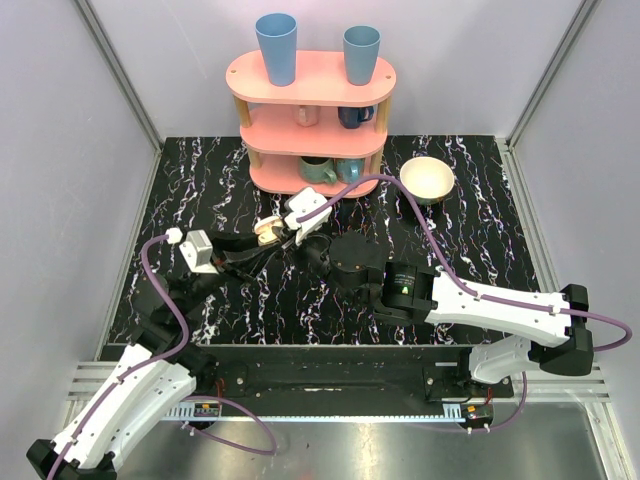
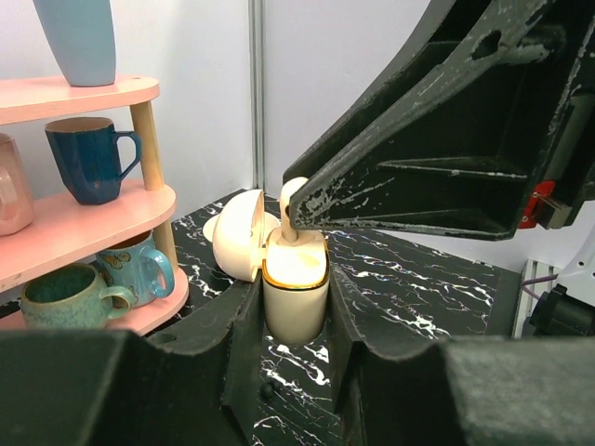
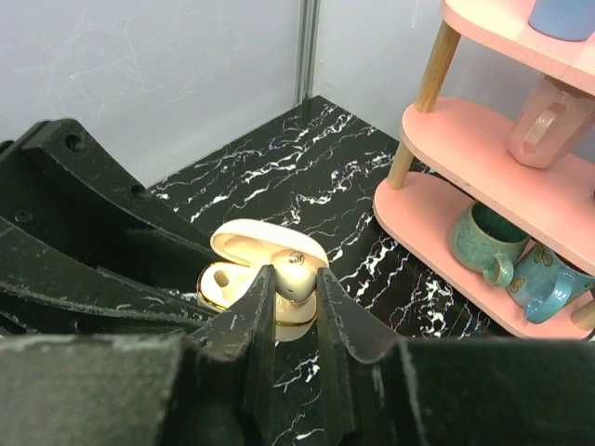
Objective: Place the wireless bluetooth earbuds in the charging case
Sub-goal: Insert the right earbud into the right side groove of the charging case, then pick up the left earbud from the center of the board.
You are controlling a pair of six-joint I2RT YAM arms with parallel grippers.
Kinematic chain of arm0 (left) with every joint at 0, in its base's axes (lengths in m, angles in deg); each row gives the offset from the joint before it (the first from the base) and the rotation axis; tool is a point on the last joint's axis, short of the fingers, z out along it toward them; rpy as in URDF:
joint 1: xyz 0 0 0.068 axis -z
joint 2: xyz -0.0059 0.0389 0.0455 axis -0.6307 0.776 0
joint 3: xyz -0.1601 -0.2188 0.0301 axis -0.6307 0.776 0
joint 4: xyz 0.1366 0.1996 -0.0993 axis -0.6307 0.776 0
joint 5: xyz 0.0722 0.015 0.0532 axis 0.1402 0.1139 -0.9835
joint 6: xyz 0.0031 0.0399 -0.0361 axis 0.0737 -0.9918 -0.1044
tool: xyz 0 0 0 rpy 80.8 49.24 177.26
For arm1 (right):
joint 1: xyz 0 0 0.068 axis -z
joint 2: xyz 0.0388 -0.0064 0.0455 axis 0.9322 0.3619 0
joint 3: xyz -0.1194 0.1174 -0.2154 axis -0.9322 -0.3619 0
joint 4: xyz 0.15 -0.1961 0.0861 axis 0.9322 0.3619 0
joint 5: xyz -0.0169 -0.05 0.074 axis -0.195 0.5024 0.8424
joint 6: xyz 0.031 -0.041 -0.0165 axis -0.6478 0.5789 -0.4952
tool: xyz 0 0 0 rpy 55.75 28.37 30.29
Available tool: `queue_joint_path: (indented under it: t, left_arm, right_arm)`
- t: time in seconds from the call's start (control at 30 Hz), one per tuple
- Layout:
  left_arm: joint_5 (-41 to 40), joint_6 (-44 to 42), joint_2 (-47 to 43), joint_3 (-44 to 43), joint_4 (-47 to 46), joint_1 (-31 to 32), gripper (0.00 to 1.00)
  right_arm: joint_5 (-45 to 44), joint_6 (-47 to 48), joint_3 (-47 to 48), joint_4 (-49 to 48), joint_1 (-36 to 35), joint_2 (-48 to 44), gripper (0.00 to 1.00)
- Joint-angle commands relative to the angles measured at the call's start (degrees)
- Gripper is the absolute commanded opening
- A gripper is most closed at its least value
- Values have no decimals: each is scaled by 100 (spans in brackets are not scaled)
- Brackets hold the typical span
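The cream-white charging case (image 2: 296, 295) stands upright with its lid (image 2: 238, 232) hinged open to the left. My left gripper (image 2: 296, 302) is shut on the case body, one finger on each side, just above the marbled table. My right gripper (image 3: 296, 279) is shut on one off-white earbud (image 3: 298, 272), holding it right at the case's open top. In the left wrist view the earbud (image 2: 292, 199) pokes from under the right gripper's fingers (image 2: 437, 149) and its stem reaches down into the case mouth. From above, both grippers meet at the case (image 1: 268, 232).
A pink three-tier shelf (image 1: 312, 112) stands at the back with mugs on its lower tiers and two blue cups on top. It is close behind the case. A round cream bowl (image 1: 427, 178) sits to the shelf's right. The right arm's cable loops over the table.
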Motion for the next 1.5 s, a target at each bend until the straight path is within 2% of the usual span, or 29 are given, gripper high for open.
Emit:
queue_joint_path:
  t: [0.0,0.27,0.37,0.4,0.5,0.53,0.6,0.63,0.73,0.87,0.97,1.13,1.23,1.27,1.3,1.33,1.37,1.43,1.47]
  left_arm:
    - [-258,96,28,-135,-548,10,0]
    - [-293,131,37,-135,-619,10,0]
    - [-293,122,28,-117,-601,10,0]
    - [-302,113,28,-100,-592,10,0]
    - [-302,122,28,-74,-566,10,0]
    - [-293,122,20,-65,-548,10,0]
    - [-310,122,11,-38,-539,10,0]
    - [-328,122,11,-21,-539,10,0]
    - [-337,122,11,-3,-531,10,0]
    - [-425,87,-50,58,-426,10,0]
    - [-530,43,-103,111,-355,10,0]
    - [-723,-88,-200,129,-232,10,0]
    - [-1074,-124,-305,67,13,10,0]
    - [-1188,-142,-340,32,154,19,0]
    - [-1329,-177,-384,23,198,10,0]
    - [-1382,-186,-506,23,234,10,0]
    - [-1418,-194,-569,14,295,10,0]
    - [-1479,-256,-709,-47,427,10,0]
    - [-1479,-282,-745,-125,584,10,0]
  right_arm:
    - [121,-7,69,228,-29,1,0]
    - [130,2,87,333,-29,63,2]
    - [86,-15,87,333,-29,54,16]
    - [69,-15,87,333,-29,36,25]
    - [34,-85,78,281,-29,-42,32]
    - [25,-86,70,237,-38,-78,41]
    - [42,-138,61,184,-29,-165,48]
    - [60,-147,35,114,-29,-201,57]
    - [113,-200,8,9,-38,-341,68]
    - [209,-305,-45,-317,-38,-622,75]
    - [148,-358,-97,-475,-20,-842,75]
    - [-440,-507,-194,-669,67,-1036,82]
    - [-784,-1077,-316,-303,680,-1124,83]
    - [-566,-1818,-378,-108,1005,-1176,83]
    - [-294,-2322,-544,599,1382,-1272,83]
    - [74,-2858,-624,893,2361,-1291,82]
    - [939,-3690,-712,1131,2797,-1308,82]
    - [1368,-4223,-792,1755,3553,-1099,81]
    - [1387,-4565,-757,1975,3635,-828,81]
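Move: The right hand, still holding the right earbud upright at the open charging case, has the case's middle about 2 cm to its left and 2 cm below, level fore and aft. The left earbud lies on the table some 9 cm ahead, 1 cm right and 25 cm below; the green mug on the shelf is roughly 30 cm ahead, 4 cm right and 20 cm below. The left hand grips the case about 1 cm ahead, 1 cm right and 1 cm above its hand point. The right fingers, still pinching the earbud in the case's groove, ease it down just under 1 cm, pause, then open wide and let go. The hand rises about 7 cm clear, then sweeps right and forward away from the case, sinking again and turning clockwise as its left side tips up. The left hand keeps its hold, steady at first, then shifts some 3 cm left and turns slightly counter-clockwise. ##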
